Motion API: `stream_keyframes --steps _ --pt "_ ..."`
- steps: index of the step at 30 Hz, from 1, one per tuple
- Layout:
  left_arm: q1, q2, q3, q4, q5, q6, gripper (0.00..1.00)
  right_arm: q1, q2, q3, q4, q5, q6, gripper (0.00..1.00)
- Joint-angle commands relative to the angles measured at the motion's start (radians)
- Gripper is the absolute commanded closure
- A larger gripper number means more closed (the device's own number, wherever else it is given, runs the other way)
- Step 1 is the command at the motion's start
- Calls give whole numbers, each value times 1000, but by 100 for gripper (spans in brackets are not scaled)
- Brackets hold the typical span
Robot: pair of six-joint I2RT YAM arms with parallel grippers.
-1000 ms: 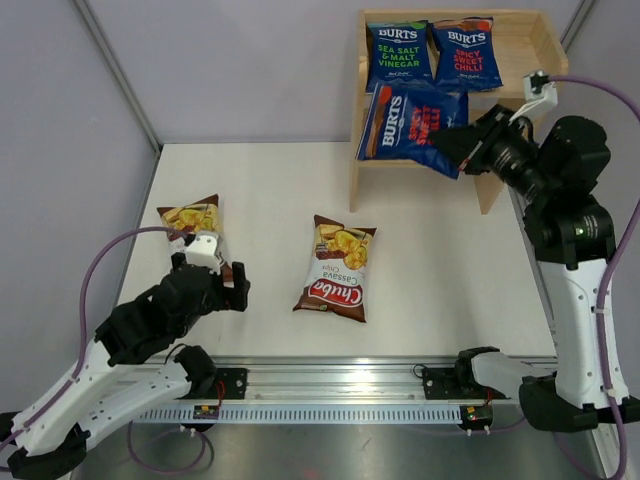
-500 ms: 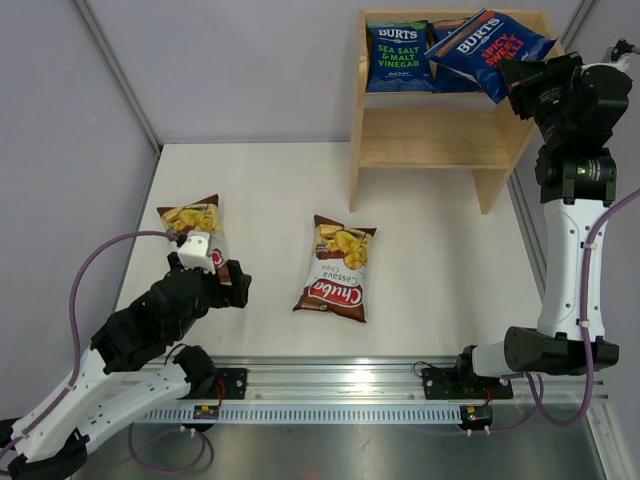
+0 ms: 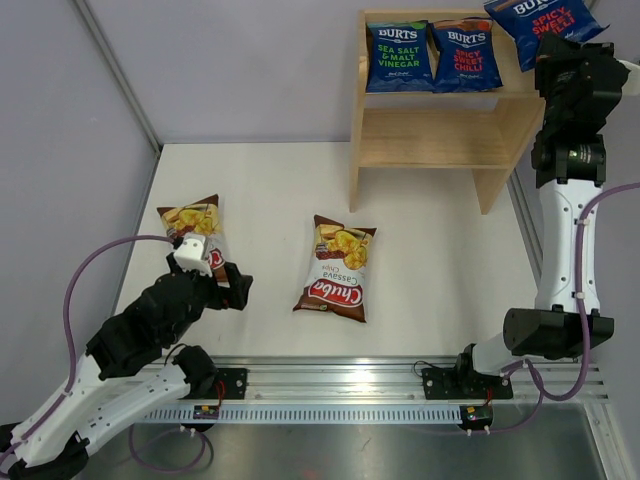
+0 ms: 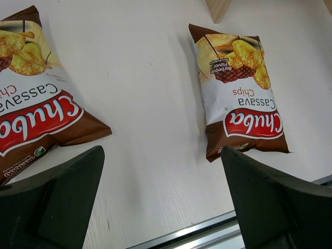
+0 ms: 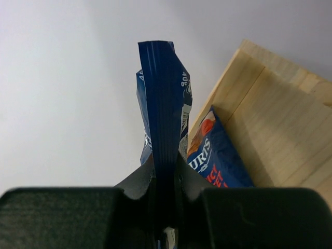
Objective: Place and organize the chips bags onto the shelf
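Note:
Two dark blue BURTS chips bags (image 3: 399, 56) (image 3: 466, 55) stand side by side on the top tier of the light wooden shelf (image 3: 440, 135). My right gripper (image 3: 560, 48) is shut on a third BURTS bag (image 3: 541, 20), held high over the shelf's top right corner. In the right wrist view that bag's crimped edge (image 5: 163, 104) is pinched between the jaws of the right gripper (image 5: 165, 181), with a shelved BURTS bag (image 5: 218, 161) beside it. Two Chuba bags lie flat on the table, one central (image 3: 338, 268) (image 4: 239, 93) and one left (image 3: 192, 220) (image 4: 31, 98). My left gripper (image 3: 228, 288) (image 4: 162, 176) hangs open between them, holding nothing.
The shelf's lower tier (image 3: 430, 150) holds nothing. A shelf leg (image 4: 218, 8) shows at the top of the left wrist view. The aluminium rail (image 3: 340, 385) runs along the table's near edge. Grey walls enclose the table on the left and back.
My right arm has swung the BURTS bag up from in front of the lower tier to above the shelf's top right corner. The left arm has barely shifted.

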Motion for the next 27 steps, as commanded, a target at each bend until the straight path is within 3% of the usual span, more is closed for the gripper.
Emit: stream_keyframes --steps 1,10,27 --pt "-3 -8 -2 55 21 18 1 -3 16 21 96 121 30 83" --pt "-3 -12 -2 51 15 16 1 0 57 -45 128 158 173 83" --pt "-3 -35 -7 56 15 16 1 49 52 -166 76 247 284 83"
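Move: My right hand holds the blue sweet chilli bag by its lower end, in front of and above the top shelf. The free slot at the shelf's right end lies about 12 cm ahead, straight in line and some 6 cm lower; the sweet chilli bag already shelved sits level with that slot, 10 cm to its left, the sea salt bag 22 cm to its left. From my idle left hand the slot is roughly 40 cm ahead, 55 cm right and 27 cm up. With the bag still pinched in my right fingers, I bring it down about 8 cm while carrying it some 5 cm forward, into the free right-hand end of the top shelf beside the shelved sweet chilli bag. The forward reach leads at first, then I mostly sink, rolling the wrist about 15 degrees so that the hand's left side rises. ##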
